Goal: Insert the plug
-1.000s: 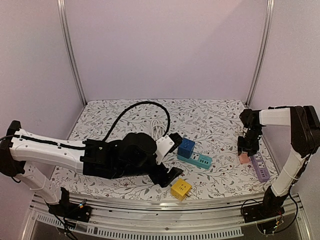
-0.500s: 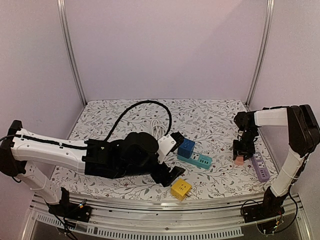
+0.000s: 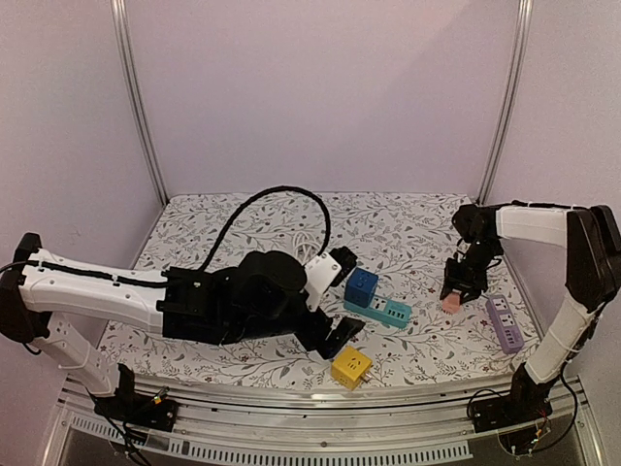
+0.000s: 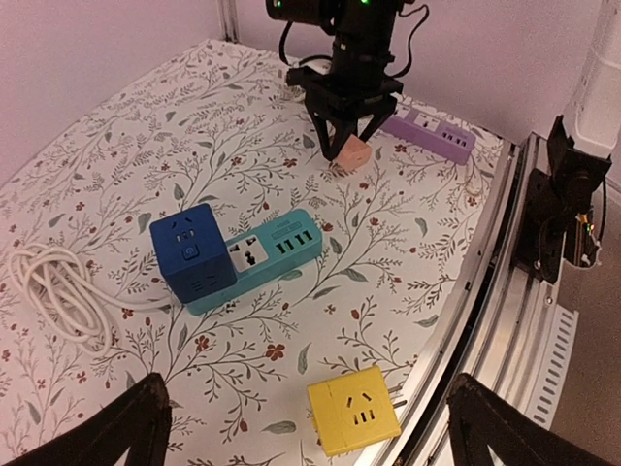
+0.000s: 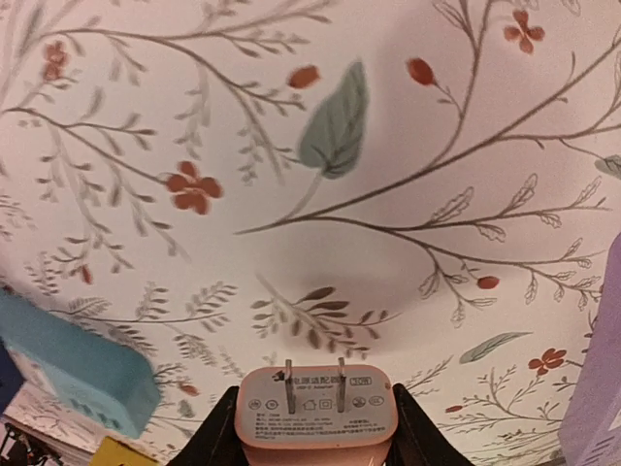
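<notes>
My right gripper is shut on a pink plug, prongs pointing toward the back, held just above the floral mat; it also shows in the left wrist view. A teal power strip with a blue cube adapter plugged into its left end lies at mid-table, left of the right gripper; the strip's corner shows in the right wrist view. My left gripper is open and empty, hovering above the mat by the strip, fingers spread wide.
A yellow cube adapter lies near the front edge. A purple power strip lies at the right, beside the right arm. A white coiled cord lies behind the left arm. A metal rail borders the mat.
My right gripper has carried the pink plug leftward and slightly up, away from the purple strip. The left arm has shifted only slightly.
</notes>
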Robot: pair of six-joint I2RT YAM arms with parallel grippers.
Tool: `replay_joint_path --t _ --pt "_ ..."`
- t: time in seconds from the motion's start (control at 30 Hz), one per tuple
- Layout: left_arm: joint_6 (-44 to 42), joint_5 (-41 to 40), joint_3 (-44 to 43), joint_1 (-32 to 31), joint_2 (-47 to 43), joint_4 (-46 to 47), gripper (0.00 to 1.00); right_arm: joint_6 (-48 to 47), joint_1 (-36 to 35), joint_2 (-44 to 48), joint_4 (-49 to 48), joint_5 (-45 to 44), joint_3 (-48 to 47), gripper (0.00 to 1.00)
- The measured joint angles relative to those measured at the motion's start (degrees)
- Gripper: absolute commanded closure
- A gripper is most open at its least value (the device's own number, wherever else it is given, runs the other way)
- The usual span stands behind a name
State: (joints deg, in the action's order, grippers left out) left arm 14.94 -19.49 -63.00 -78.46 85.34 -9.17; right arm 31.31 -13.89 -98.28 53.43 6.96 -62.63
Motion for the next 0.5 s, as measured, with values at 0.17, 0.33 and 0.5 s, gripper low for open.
replay_joint_path --t 0.17,0.33,0.5 --pt "4.33 -3.34 -0.07 0.26 -1.14 2.91 0.01 9.55 -0.22 8.59 -4.55 10.78 -6.29 0.79" --pt "6.10 -5.64 -3.04 1.29 -1.05 3.74 0.00 25.70 -2.69 17.62 -13.27 18.23 -6.45 0.78" --pt "5.01 -7.78 -10.91 1.57 3.06 4.55 0.03 42.53 -8.96 20.94 -20.33 19.61 -5.33 0.81"
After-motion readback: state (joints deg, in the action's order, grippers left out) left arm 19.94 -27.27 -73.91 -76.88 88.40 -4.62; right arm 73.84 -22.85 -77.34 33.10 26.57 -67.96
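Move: My right fingers already hold the pink plug low over the table. My open left gripper, which seems to be where the plug is going, is about 24 cm to their left, 12 back and 18 up, so the plug lies opposite that from my left hand. From my right hand, the blue cube is about 21 cm left and 2 ahead, the teal strip 16 left and level, and the yellow block 22 left and 15 back. I keep the pink plug pinched in my right hand and lift it quickly, about 20 cm up, swinging some 13 cm left towards my left gripper. It goes forward a little early on, then eases back slightly, while the wrist rolls about 50 degrees so the downward fingers swing out to the left. My left hand, staying wide open, rises about 8 cm and goes forward 4, tipping its fingers nearer level. ##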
